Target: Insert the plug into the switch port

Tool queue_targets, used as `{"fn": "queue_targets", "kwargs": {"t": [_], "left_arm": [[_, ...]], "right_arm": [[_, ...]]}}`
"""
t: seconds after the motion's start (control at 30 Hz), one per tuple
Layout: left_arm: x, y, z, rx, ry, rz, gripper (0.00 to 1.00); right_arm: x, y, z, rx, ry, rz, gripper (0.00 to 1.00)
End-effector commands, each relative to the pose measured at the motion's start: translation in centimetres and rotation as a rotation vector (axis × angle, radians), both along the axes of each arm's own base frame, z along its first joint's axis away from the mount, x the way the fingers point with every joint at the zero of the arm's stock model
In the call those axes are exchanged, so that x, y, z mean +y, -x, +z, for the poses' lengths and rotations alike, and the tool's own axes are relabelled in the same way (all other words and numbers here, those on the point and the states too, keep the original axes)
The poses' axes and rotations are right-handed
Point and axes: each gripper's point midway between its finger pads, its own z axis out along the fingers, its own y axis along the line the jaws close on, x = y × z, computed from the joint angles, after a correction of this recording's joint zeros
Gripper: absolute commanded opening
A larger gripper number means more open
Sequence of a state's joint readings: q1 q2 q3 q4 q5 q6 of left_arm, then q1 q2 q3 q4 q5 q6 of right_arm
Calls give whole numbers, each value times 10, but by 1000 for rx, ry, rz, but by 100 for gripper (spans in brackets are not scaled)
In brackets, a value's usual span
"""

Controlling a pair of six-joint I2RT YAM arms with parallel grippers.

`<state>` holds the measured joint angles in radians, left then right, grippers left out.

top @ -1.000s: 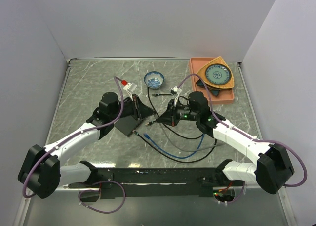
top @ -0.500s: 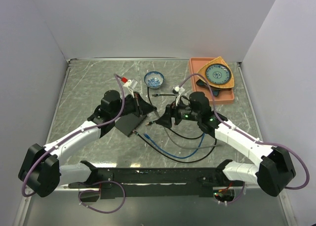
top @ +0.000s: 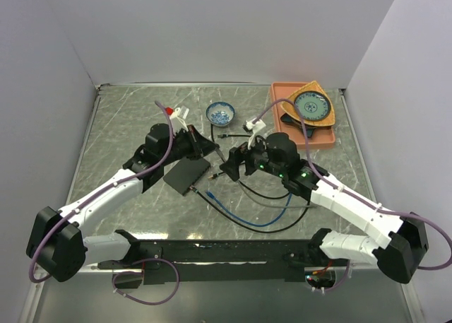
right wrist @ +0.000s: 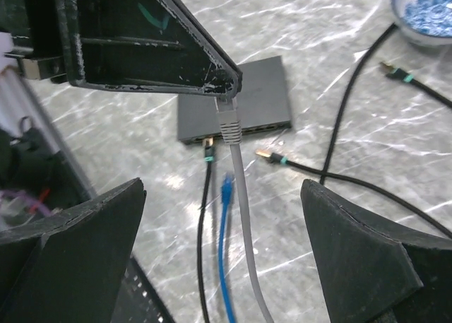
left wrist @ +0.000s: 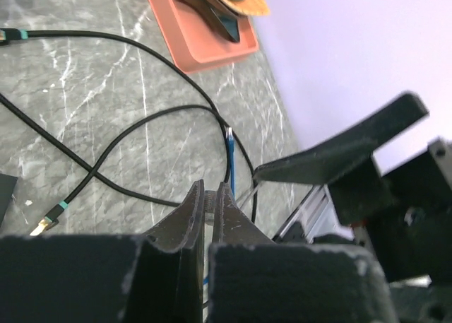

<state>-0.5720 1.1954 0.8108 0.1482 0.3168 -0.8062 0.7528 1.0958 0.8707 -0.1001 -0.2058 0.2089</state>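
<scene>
The grey plug (right wrist: pixel 227 121) hangs above the table, pinched between the tips of my left gripper (left wrist: pixel 210 190), which is shut on it. Its grey cable (right wrist: pixel 244 217) drops down between the wide-apart fingers of my open right gripper (right wrist: pixel 222 189), which touch nothing. The switch (right wrist: pixel 236 100) is a flat black box lying on the marble table just beyond and below the plug. In the top view the switch (top: pixel 187 173) lies below my left gripper (top: pixel 212 152), with my right gripper (top: pixel 229 166) close beside it.
A black cable's gold-tipped plug (right wrist: pixel 207 150) rests at the switch's socket edge. Another gold-tipped plug (right wrist: pixel 265 155) and a blue plug (right wrist: pixel 227 189) lie loose nearby. A blue-patterned bowl (top: pixel 220 113) and an orange tray (top: pixel 282 97) holding a plate (top: pixel 313 107) stand at the back.
My right gripper has opened wide and let go of the grey cable. My left gripper has shut on the grey plug and lifted slightly away from the switch.
</scene>
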Motion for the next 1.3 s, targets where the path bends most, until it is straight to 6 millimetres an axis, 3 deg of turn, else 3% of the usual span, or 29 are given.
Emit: {"fn": "queue_targets", "kwargs": {"t": [0.0, 0.1, 0.17, 0.3, 0.5, 1.07, 1.27], "left_arm": [[4, -8, 24, 37, 60, 88, 1], [5, -7, 25, 38, 74, 91, 1], [6, -6, 24, 40, 69, 91, 1], [6, -6, 23, 39, 63, 90, 1], [7, -5, 24, 33, 66, 86, 1], [3, -4, 21, 33, 37, 53, 1], [0, -5, 17, 41, 25, 40, 1]], "right_arm": [[4, -22, 10, -71, 67, -115, 98], [10, -31, 6, -73, 103, -154, 95], [17, -33, 7, -73, 103, -140, 87], [25, -35, 4, -63, 97, -131, 56], [25, -39, 4, -67, 87, -149, 54], [43, -40, 1, -42, 54, -107, 32], [40, -40, 7, -53, 37, -120, 31]]}}
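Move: From the wide-open right hand, the grey cable's boot, hanging from the plug in the shut left fingers, lies about 4 cm ahead, 3 cm to the left and 2 cm below. Down on the table, some 16 cm below the right hand, the loose black plug is 5 cm ahead and 7 cm left, and the switch 6 cm ahead and 16 cm left. From the left hand the boot lies 2 cm back, 2 cm right and 3 cm lower. Down, left and forward, the right hand closes in on the hanging grey cable by about 5 cm in all, its fingers tipping some 10 degrees downward. Its fingers narrow from wide open to about a third, one on either side of the cable just under the boot, but don't shut. The left hand keeps its pinch on the plug and stays nearly in place, turning slightly counter-clockwise with its tips dipping. ##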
